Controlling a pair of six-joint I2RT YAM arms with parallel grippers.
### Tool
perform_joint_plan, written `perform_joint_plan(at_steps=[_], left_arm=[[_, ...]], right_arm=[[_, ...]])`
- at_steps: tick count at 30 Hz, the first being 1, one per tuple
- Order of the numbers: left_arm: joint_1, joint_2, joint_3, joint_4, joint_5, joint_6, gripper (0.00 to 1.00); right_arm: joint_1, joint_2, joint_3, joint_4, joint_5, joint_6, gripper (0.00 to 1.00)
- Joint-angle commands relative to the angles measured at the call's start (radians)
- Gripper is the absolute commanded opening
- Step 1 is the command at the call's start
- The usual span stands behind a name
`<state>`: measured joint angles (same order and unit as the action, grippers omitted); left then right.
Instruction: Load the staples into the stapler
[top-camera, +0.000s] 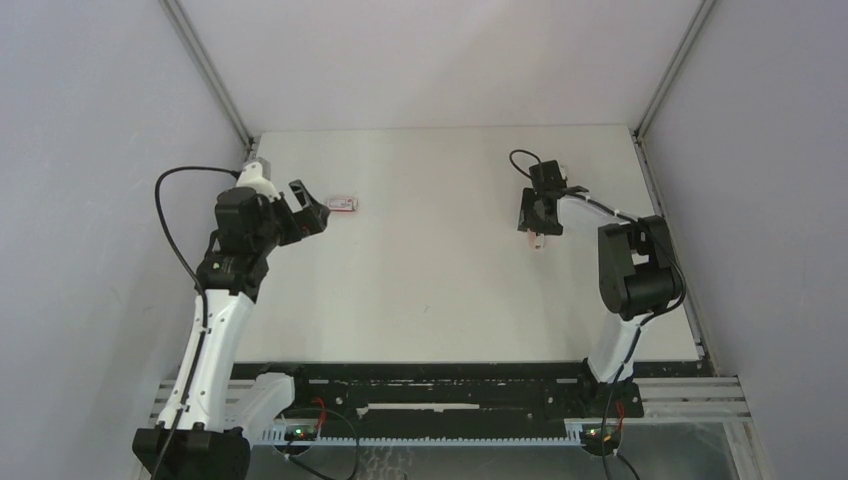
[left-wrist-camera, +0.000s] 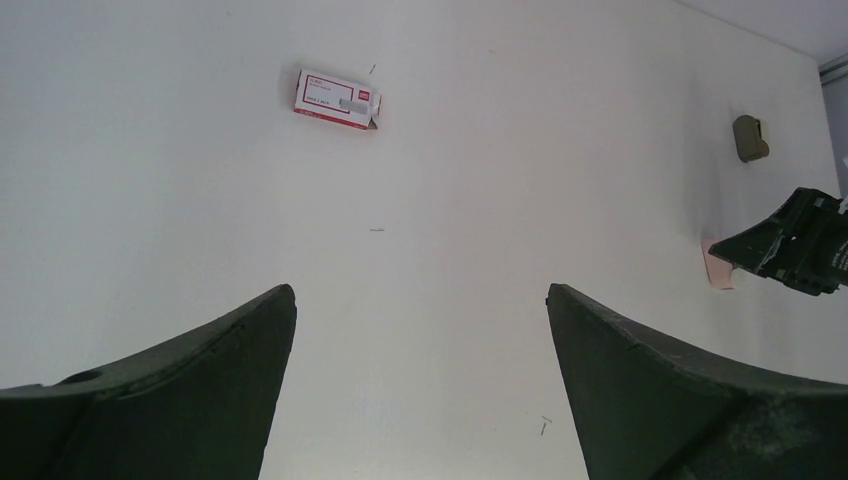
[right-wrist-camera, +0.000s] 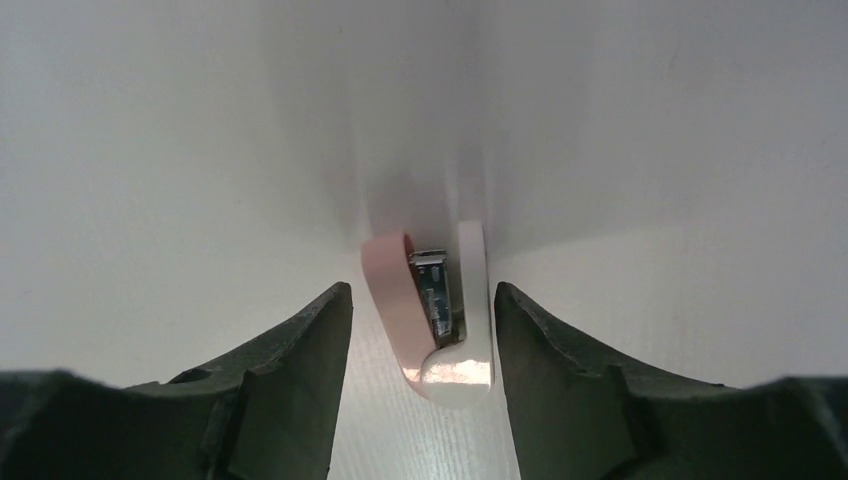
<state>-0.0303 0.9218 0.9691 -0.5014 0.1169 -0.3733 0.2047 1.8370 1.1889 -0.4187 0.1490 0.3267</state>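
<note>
The stapler (right-wrist-camera: 440, 320), pale pink and white with a metal channel showing inside, lies on the table between the fingers of my right gripper (right-wrist-camera: 422, 290). The jaws stand open around it: a gap shows on the pink side, and the other finger is very near the white side. In the top view this gripper (top-camera: 537, 232) points down over the stapler (top-camera: 537, 241) at the right. The staples' white box with red print (left-wrist-camera: 337, 98) lies flat at the far left (top-camera: 343, 204). My left gripper (left-wrist-camera: 421, 292) hovers wide open and empty just short of the box (top-camera: 312, 208).
A dark grey-brown tool (left-wrist-camera: 750, 138) lies beyond the right gripper. Single loose staples (left-wrist-camera: 376, 230) are scattered on the white table, one pair (left-wrist-camera: 545, 425) near my left gripper's right finger. Grey walls close in the table on three sides.
</note>
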Motion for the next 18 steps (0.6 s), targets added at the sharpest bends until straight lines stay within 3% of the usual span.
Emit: perform_joint_plan(at_steps=[1,6,11,14,18], left_arm=[[0.005,-0.02,-0.024,0.034,0.003,0.015,1.0],[0.005,-0.034,-0.044,0.04,0.014,0.003,1.0],[-0.007,-0.05,-0.048,0.046,0.002,-0.004,1.0],[-0.076,-0.071,-0.055,0.053,-0.06,-0.021,1.0],[-0.263,-0.081,-0.118,0.151,-0.134,-0.082,1.0]], right_arm=[[0.004,0.017,0.059,-0.031,0.059,-0.015,0.52],[0.005,0.034,0.077,-0.051,0.057,-0.021,0.49],[0.007,0.023,0.078,-0.056,0.042,-0.016,0.21],[0.012,-0.018,0.066,-0.051,0.018,-0.006,0.02],[0.025,-0.118,0.025,-0.044,-0.05,0.02,0.0]])
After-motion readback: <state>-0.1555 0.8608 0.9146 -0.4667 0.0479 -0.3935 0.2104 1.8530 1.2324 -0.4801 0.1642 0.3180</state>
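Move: The opened stapler lies right at the right fingertips, level with them forward, about 1 cm to the right and some 1 cm below. The brown gadget is roughly 16 cm ahead of the right hand, 7 cm to its right and 1 cm lower. From the raised left hand, the staples box is about 18 cm ahead, 1 cm left and 24 cm down; the stapler is some 9 cm ahead, 44 cm right and 24 cm down. The right fingers close from about half open onto the stapler's two sides and pinch its spread halves towards each other, that hand staying within about half a centimetre of its place and barely tilting. Meanwhile the left hand, wide open and empty, dips slightly and recovers, easing back about 1 cm, then swings some 2.5 cm to the right. ##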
